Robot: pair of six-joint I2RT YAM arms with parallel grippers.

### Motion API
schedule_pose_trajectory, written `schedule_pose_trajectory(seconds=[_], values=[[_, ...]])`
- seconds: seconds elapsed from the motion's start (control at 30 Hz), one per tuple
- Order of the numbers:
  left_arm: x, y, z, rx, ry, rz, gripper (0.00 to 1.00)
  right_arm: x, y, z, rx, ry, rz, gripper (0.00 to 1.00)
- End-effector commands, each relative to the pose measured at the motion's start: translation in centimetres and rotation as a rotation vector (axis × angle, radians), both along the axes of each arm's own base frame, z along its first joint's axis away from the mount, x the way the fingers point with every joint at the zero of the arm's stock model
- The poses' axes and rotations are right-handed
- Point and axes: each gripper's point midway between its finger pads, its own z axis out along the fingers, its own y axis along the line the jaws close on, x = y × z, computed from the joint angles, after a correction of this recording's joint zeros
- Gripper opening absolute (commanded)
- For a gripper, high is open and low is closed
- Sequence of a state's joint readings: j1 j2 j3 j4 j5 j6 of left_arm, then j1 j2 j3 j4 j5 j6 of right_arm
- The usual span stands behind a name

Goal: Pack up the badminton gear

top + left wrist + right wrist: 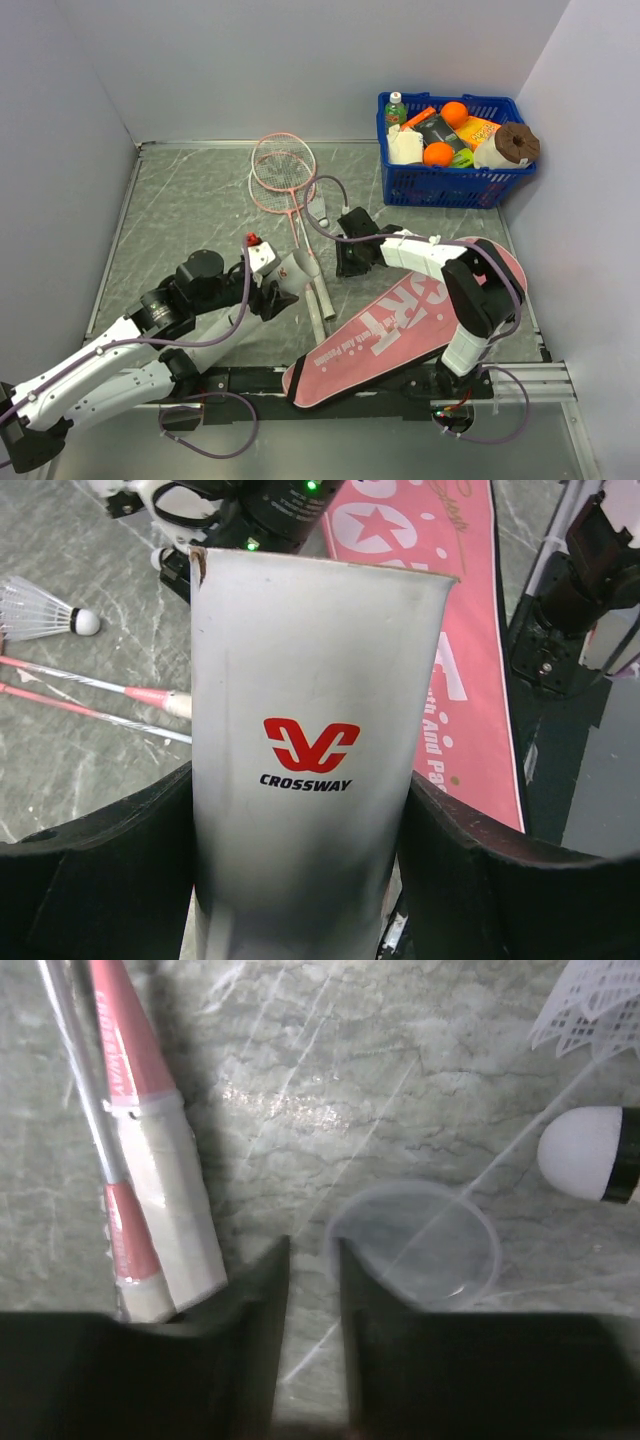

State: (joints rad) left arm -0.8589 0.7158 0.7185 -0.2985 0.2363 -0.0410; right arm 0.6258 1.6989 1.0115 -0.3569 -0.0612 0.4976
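My left gripper is shut on the white tube, which has a red logo and its open end pointing away; in the top view the tube lies tilted over the racket handles. Two pink-framed rackets lie crossed mid-table, their pale handles just left of my right gripper. That gripper hangs low over the table, its jaws slightly apart and holding nothing. A clear round lid lies flat against its right finger. The shuttlecock rests close by. The pink bag lies at the front right.
A blue plastic basket of groceries stands in the back right corner. Grey walls close in the table on the left, back and right. My right arm reaches over the pink bag.
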Motion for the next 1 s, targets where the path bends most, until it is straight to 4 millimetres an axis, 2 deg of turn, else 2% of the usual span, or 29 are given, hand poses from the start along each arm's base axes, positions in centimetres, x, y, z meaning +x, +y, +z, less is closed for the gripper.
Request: schedule_pose_trajectory(seconds=[0.0, 0.03, 0.2, 0.27, 0.33, 0.37, 0.5, 0.53, 0.57, 0.7, 0.8, 0.97], values=[[0.4, 0.6, 1.8, -0.060, 0.025, 0.080, 0.01, 1.9, 0.9, 1.6, 0.031, -0.071, -0.031, 0.43], [0.3, 0.7, 1.9, -0.068, 0.017, 0.083, 0.01, 1.8, 0.9, 1.8, 0.029, -0.071, -0.027, 0.46], [0.3, 1.0, 2.4, -0.083, -0.003, 0.086, 0.01, 2.8, 1.4, 6.6, 0.065, -0.155, -0.012, 0.48], [0.2, 0.9, 2.4, -0.081, -0.002, 0.080, 0.01, 2.7, 0.8, 8.6, 0.062, -0.188, -0.013, 0.50], [0.2, 1.0, 2.4, -0.082, -0.005, 0.081, 0.01, 2.7, 0.0, 9.5, 0.056, -0.199, -0.012, 0.51], [0.2, 1.0, 2.4, -0.085, -0.006, 0.080, 0.01, 2.9, -1.0, 10.1, 0.057, -0.211, -0.032, 0.51], [0.1, 0.9, 2.4, -0.082, -0.005, 0.075, 0.01, 3.3, -5.1, 10.7, 0.027, -0.240, -0.118, 0.52], [0.1, 0.9, 2.4, -0.081, -0.004, 0.074, 0.01, 3.0, -6.2, 10.5, 0.025, -0.242, -0.135, 0.52], [0.1, 0.9, 2.5, -0.081, -0.004, 0.073, 0.01, 3.5, -7.8, 10.5, 0.024, -0.247, -0.179, 0.53], [0.2, 0.9, 2.3, -0.077, -0.001, 0.080, 0.01, 3.9, -11.6, 9.8, 0.011, -0.264, -0.254, 0.55], [0.2, 0.9, 2.3, -0.072, 0.002, 0.077, 0.01, 4.1, -12.8, 8.9, 0.020, -0.259, -0.275, 0.58], [0.0, 0.8, 2.4, -0.079, -0.001, 0.064, 0.01, 4.9, -13.0, 7.7, 0.086, -0.248, -0.250, 0.61]])
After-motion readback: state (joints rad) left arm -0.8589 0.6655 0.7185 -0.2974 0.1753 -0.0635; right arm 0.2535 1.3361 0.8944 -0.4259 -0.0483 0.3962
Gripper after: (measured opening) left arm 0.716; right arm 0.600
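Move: Beyond the open right fingertips, the nearest shuttlecock lies about 10 cm to the right and 6 cm ahead, roughly level with them. The second shuttlecock is some 7 cm right and 11 cm ahead, and the clear lid's centre is only 3 cm to the right, just below. The pink racket bag's middle sits about 17 cm right and 14 cm back. From the left hand, the nearest shuttlecock is about 19 cm ahead, 23 cm right and 19 cm below. Coming away from the lid's rim, the right hand rises about 10 cm, then swings some 13 cm to the right and a little forward, and sinks about 3 cm at the end over the nearest shuttlecock's skirt side. Its fingers spread wider and tip up slightly, while the wrist turns about 15 degrees clockwise. The left hand keeps its grip on the white tube, easing up and left barely a centimetre or two. ##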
